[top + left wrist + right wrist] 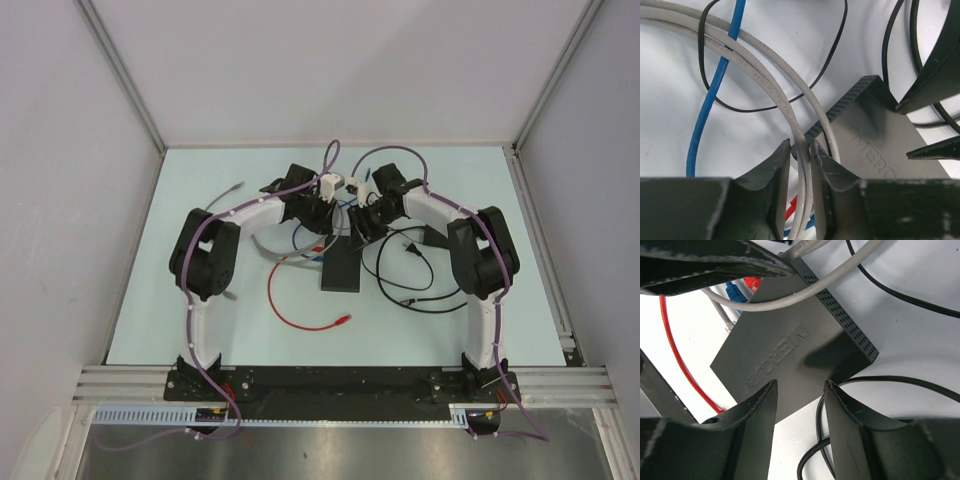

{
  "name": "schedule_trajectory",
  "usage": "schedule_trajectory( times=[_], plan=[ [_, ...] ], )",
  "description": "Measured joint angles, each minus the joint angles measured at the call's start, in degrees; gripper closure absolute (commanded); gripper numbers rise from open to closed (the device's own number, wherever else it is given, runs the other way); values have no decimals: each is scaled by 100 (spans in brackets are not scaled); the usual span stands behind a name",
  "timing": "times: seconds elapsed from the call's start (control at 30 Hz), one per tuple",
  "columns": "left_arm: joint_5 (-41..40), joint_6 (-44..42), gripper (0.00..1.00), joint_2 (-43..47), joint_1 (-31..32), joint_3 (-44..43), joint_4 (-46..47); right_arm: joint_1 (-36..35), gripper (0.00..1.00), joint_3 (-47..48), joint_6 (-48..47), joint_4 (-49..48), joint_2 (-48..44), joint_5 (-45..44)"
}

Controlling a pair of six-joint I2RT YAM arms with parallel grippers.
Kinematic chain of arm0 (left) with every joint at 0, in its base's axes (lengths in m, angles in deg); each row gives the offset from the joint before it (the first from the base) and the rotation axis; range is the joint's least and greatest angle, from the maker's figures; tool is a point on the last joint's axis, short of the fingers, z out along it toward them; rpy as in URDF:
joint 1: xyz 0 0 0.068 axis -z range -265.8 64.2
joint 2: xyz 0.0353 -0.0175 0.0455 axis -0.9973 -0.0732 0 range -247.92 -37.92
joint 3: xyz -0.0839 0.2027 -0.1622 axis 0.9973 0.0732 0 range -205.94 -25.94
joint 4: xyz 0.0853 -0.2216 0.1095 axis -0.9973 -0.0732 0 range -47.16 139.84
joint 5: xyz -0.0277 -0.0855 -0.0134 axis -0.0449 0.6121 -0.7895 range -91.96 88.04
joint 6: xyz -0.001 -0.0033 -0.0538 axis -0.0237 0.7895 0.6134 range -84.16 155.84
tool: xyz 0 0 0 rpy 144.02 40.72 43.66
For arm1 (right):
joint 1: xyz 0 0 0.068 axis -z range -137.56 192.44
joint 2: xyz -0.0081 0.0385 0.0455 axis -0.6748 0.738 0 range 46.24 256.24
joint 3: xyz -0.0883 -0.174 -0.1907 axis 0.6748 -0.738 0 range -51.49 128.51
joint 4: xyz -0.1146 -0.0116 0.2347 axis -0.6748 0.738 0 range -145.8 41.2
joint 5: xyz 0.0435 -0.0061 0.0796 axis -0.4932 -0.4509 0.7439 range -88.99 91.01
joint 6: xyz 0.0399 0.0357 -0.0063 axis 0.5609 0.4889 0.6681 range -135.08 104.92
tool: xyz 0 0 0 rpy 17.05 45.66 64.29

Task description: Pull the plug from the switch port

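Observation:
The flat black switch (342,268) lies mid-table; its top shows raised letters (790,340). Its port edge is the left one, where a blue plug (735,291) and a red plug (754,282) sit. My left gripper (802,150) is at that corner of the switch (875,130), jaws shut on two strands of grey cable (770,75). The grey cable's own plug is hidden behind the fingers. My right gripper (797,390) is open and straddles the switch's right edge, gripping nothing. In the top view the left gripper (318,205) and right gripper (365,215) crowd over the switch's far end.
A blue cable (710,100) and thin black cables (835,55) loop around the switch. A red cable (290,310) curls at the front left, and black cables (410,280) lie at the right. White walls enclose the table on three sides.

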Motion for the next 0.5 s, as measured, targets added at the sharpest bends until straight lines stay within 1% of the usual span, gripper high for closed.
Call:
schedule_trajectory(
  times=[0.07,0.1,0.17,0.37,0.5],
  plan=[
    [7,50,83,-79,2,-79,-22,17,53,0,17,-39,24,57],
    [2,74,92,-114,4,-122,-39,22,53,0,22,-50,31,90],
    [-9,127,100,-162,22,-208,-76,17,54,0,24,-74,46,122],
    [-92,302,100,-131,24,-232,-90,-48,55,2,22,-136,63,105],
    [-203,428,100,269,-17,90,-48,-94,55,7,20,-166,74,98]
  ],
)
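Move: The grey cable, two strands side by side, lies practically between the left fingertips, at most 1 cm below them, over the far left corner of the black switch. From that hand the switch's middle is about 6 cm back, 4 cm right and 2 cm down; the red plug sits roughly 3 cm back and 2 cm left, the blue one 5 cm back and 2 cm left. From the right hand the same bit of cable is some 9 cm left and 5 cm farther out, the switch's middle about 5 cm left. The grey cable strands between the left fingertips are pinched as these close from about a third open to practically shut, the hand edging barely half a centimetre forward and right. It then lifts some 1.5 cm off the switch's far left corner, easing left and slightly back, with about 5 degrees of counter-clockwise turn. The right hand, half open, creeps about 1 cm left over the switch's right edge. ##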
